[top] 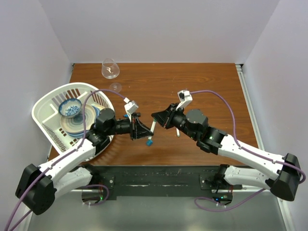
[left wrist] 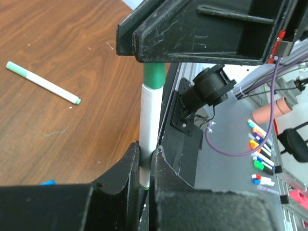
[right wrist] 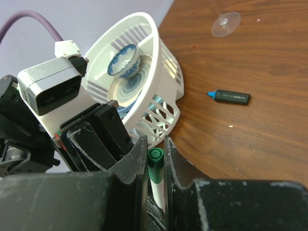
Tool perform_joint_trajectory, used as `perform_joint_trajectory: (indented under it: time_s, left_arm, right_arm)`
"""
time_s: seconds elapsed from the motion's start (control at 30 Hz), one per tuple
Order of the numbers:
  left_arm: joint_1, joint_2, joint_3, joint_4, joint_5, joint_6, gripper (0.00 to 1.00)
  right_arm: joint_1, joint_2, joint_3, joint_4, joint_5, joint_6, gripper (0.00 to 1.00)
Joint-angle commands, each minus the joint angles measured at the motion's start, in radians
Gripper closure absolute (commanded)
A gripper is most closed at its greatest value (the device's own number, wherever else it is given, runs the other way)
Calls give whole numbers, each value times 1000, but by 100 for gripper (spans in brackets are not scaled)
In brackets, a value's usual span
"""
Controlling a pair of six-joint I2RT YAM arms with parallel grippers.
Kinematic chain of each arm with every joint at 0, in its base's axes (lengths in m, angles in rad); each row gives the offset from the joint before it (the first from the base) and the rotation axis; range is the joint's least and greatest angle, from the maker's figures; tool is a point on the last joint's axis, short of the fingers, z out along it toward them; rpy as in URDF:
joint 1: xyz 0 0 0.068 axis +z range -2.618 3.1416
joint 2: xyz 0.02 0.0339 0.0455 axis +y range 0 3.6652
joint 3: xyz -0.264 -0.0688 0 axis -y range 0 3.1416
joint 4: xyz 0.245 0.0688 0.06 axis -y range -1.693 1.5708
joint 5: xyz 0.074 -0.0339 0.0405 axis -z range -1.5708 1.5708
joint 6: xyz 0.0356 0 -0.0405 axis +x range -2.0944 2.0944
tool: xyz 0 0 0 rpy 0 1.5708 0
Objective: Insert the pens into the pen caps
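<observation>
A white pen (left wrist: 149, 113) stands between both grippers. My left gripper (left wrist: 146, 155) is shut on its lower white barrel. A green pen cap (left wrist: 154, 76) sits on the pen's upper end, and my right gripper (right wrist: 155, 147) is shut on that cap (right wrist: 155, 161). From above, the two grippers (top: 144, 130) (top: 160, 117) meet nose to nose over mid-table with the pen (top: 153, 127) between them. A second white pen (left wrist: 43, 83) with a green cap on one end lies flat on the wood. A stubby dark piece with a blue tip (right wrist: 230, 96) lies on the table below the left gripper.
A white basket (top: 48, 103) holding a blue-patterned bowl (top: 70, 107) and plates stands at the left, close to the left arm. A wine glass (top: 110, 69) stands at the back. The second pen (top: 177, 133) lies partly under the right arm.
</observation>
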Motion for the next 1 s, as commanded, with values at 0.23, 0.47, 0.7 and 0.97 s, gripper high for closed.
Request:
perform_joint_trajectory:
  time_s: [0.23,0.47,0.7,0.97]
  left_arm:
    - [75,80,105,284,-75,-46,100]
    - [127,107,89,364,-17,-129,100]
    - [148,142,133,246,-60,-60,100]
    - [202,173,157,275,-11,-77,100]
  right_arm:
    - [105,31,-119,-136,-280,58,100]
    - [145,52,-171,-92,-279,35,100]
    - [185,123,-162,-116,-252,60,100]
    - [220,124,-137,-174,-323,38,100]
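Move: My left hand holds the pen's body. The green cap on its top end, between my right fingers, is about 7 cm above that hand and 4 cm ahead; from my right hand, the pen body's middle is some 4 cm below and 2 cm back. From the left hand, the blue cap lies on the table about 3 cm ahead, 1 cm left and 20 cm below, and the capped pen about 10 cm ahead, 12 cm right, just as far below. With both hands still shut on the one pen, left on the body and right on the green cap, I lower them together towards the blue cap's patch of table: left about 4 cm, right about 5 cm and 2 cm to its left. That draws my right hand about 1 cm closer to my left, while my left wrist rolls some 15 degrees about its fingers and my right stays nearly level. ##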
